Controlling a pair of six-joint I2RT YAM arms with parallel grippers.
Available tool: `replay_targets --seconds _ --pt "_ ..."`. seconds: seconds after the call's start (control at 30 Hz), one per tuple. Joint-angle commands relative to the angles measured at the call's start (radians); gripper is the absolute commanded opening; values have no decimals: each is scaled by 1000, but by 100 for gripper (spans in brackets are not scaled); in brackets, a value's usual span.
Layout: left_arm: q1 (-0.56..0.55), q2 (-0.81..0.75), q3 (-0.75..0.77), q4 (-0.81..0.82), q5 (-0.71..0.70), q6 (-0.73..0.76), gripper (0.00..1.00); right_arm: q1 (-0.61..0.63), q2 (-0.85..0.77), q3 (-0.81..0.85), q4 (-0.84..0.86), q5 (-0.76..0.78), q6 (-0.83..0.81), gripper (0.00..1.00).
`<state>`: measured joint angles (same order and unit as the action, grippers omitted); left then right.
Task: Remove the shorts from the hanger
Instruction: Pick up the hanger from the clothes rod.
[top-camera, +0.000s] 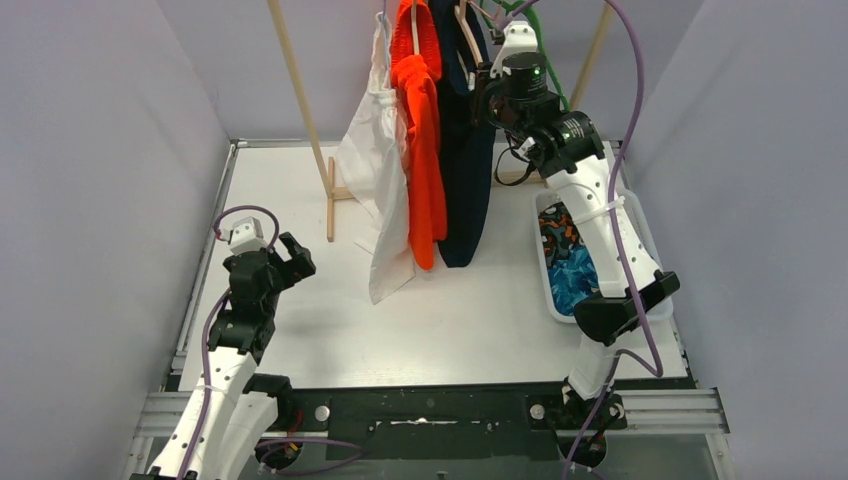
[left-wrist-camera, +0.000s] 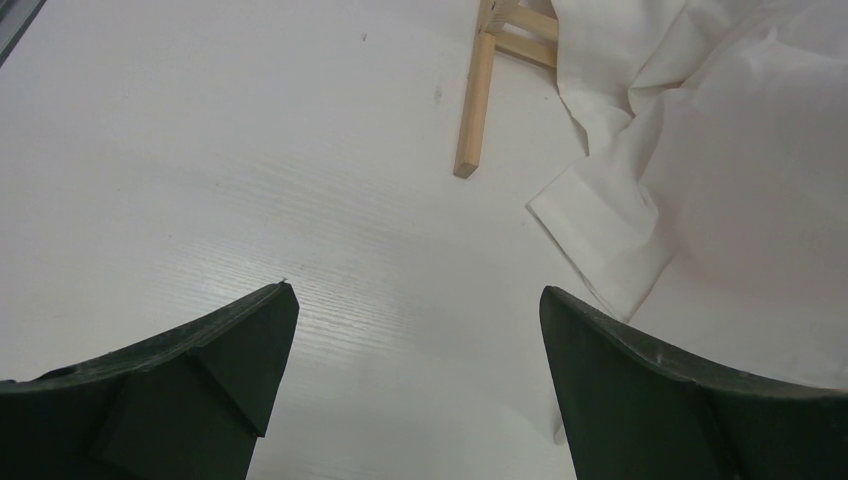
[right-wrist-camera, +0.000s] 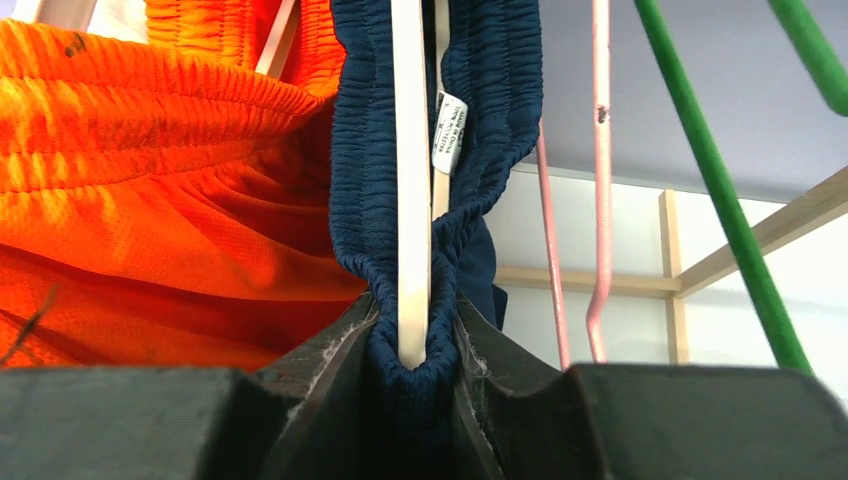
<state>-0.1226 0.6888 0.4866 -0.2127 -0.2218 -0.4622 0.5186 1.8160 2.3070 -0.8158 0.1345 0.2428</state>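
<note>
Three pairs of shorts hang on the rail: white (top-camera: 375, 160), bright orange (top-camera: 425, 150) and dark navy (top-camera: 465, 170). My right gripper (right-wrist-camera: 412, 350) is raised to the rail and shut on the navy shorts' gathered waistband (right-wrist-camera: 365, 150), pinching it around the white hanger bar (right-wrist-camera: 411, 180). The orange shorts (right-wrist-camera: 150, 200) hang just to its left. My left gripper (left-wrist-camera: 420, 300) hovers low over the table, open and empty, with the white shorts' hem (left-wrist-camera: 640, 220) to its right. In the top view the left gripper (top-camera: 290, 262) sits left of the hanging clothes.
A white bin (top-camera: 640, 240) at the right holds camouflage and blue patterned shorts (top-camera: 570, 265). The wooden rack's foot (left-wrist-camera: 475, 105) and posts (top-camera: 300, 90) stand behind. Empty pink (right-wrist-camera: 600, 180) and green (right-wrist-camera: 710, 180) hangers hang right of the navy shorts.
</note>
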Motion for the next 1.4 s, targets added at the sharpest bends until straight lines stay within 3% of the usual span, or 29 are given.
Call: replay_targets --seconds 0.0,0.1,0.33,0.6,1.37 --pt "8 -2 7 67 16 13 94 9 -41 20 28 56 -26 6" --pt "8 0 7 67 17 13 93 17 -74 -24 104 85 -31 0" --pt "8 -1 7 66 18 13 94 49 -184 -195 400 131 -105 0" --pt "8 -5 7 65 17 13 94 44 -216 -228 543 123 -140 0" --pt "8 2 9 65 20 13 93 52 -321 -313 627 114 -127 0"
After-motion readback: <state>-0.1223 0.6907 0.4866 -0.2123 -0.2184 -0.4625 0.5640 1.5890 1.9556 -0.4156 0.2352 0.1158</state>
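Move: The right fingers already hold the near lower end of the wooden hanger through the navy shorts' waistband. Its place on the clothes rod is roughly 15 cm ahead, 2 cm to the left and 15 cm above. The orange shorts' waistband is about 9 cm to the left and 2 cm ahead. The pink hanger is some 6 cm right and 5 cm ahead. From the idle left hand, that rod spot lies about 30 cm ahead, 33 cm right and 41 cm up. Keep the right fingers shut on the hanger end and bunched navy waistband, letting the grip firm up. Raise them about 4 cm past the orange shorts, tipping the fingertips upward some 15 degrees to lift the hanger at the rod. Hover there briefly, then start drawing it back towards the base, still rising slightly. ##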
